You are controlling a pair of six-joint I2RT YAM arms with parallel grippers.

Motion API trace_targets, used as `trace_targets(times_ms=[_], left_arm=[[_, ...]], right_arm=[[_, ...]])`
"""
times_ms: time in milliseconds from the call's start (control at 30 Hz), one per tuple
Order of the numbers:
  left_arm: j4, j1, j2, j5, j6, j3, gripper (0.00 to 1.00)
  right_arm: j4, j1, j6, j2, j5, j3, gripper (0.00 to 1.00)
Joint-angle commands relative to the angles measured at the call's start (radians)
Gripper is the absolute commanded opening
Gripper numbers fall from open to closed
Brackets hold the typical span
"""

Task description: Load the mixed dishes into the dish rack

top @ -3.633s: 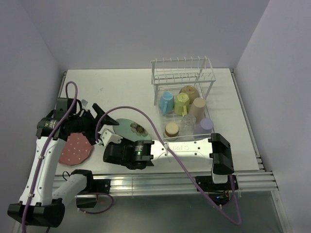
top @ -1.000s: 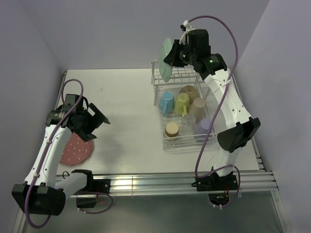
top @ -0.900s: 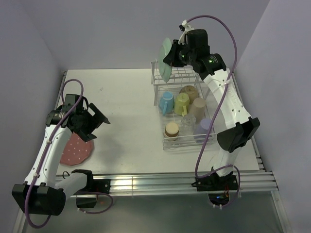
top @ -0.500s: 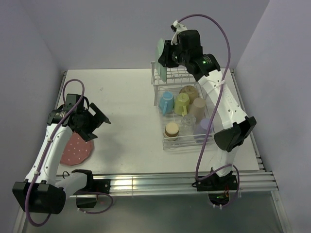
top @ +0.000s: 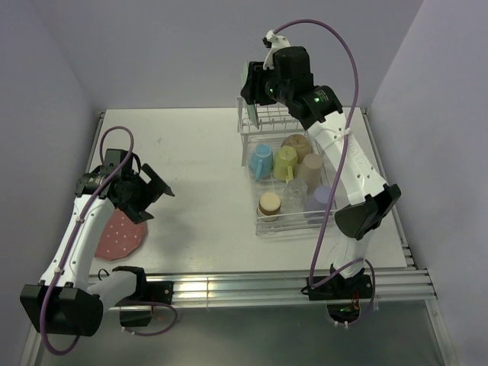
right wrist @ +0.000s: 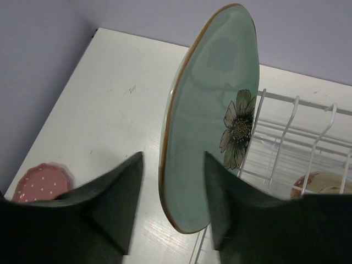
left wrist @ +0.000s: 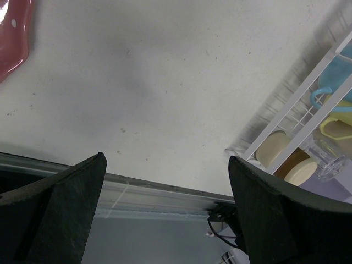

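The mint-green plate [right wrist: 209, 121] with a flower print stands on edge at the left end of the dish rack's [right wrist: 291, 126] prong row. My right gripper [right wrist: 173, 157] is open astride it, with a gap between the left finger and the rim. From above, the plate [top: 248, 76] is edge-on beside the right gripper [top: 259, 84], over the white rack [top: 324, 130]. The pink dotted plate [top: 118, 236] lies flat at the table's left. My left gripper [top: 145, 194] hovers open just above and right of it, holding nothing.
The rack's lower basket holds a blue cup [top: 261, 160], a yellow cup [top: 286, 162], tan cups [top: 310, 169], a lavender cup [top: 322, 197] and a clear glass [top: 294, 194]. Walls close in on three sides. The table's front rail [left wrist: 137, 192] lies in front of the left gripper.
The right arm turned the mint-green plate edge-on and carried it back and right to the rack's left end, then its jaws spread apart. The left arm has moved lower.
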Motion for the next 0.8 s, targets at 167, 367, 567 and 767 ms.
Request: trace_targets(times_ms=[167,367,567,767], left_arm=[[-0.05,0.001,0.032,-0.151,-0.008,-0.004,0.99],[-0.09,0.001,0.145,-0.289,-0.026,0.034,0.99],[-0.094,0.05,0.282,-0.392,0.026,0.086,0.99],[-0.111,0.101,0.342,-0.525,0.078,0.117,0.99]], right_arm=[[0.028,0.012,-0.012,-0.043,0.017,0.027,1.0],[0.028,0.03,-0.008,-0.077,0.022,-0.007,1.0],[0.031,0.042,0.029,-0.169,0.037,-0.048,1.0],[0.071,0.062,0.09,-0.354,-0.009,-0.163,1.0]])
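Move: The pink plate I want next lies flat on bare table about 16 cm to the left of my left hand, roughly 2 cm nearer me and some 16 cm lower. At my right hand the green plate stands on edge between my already loosened fingers, its middle about 6 cm ahead, 1 cm left and 4 cm lower. The rack's upper tier is centred around 12 cm to the right, 5 cm ahead and 12 cm down; the blue mug sits far below, about 33 cm down, 1 cm back and 2 cm right. I spread my right fingers from half open to fully open around the green plate, holding the hand in place, then draw it back off the plate about 6 cm and up some 4 cm. Meanwhile my open left hand swings left some 9 cm towards the pink plate, sinking about 6 cm and rolling its left side up by some 25 degrees. ##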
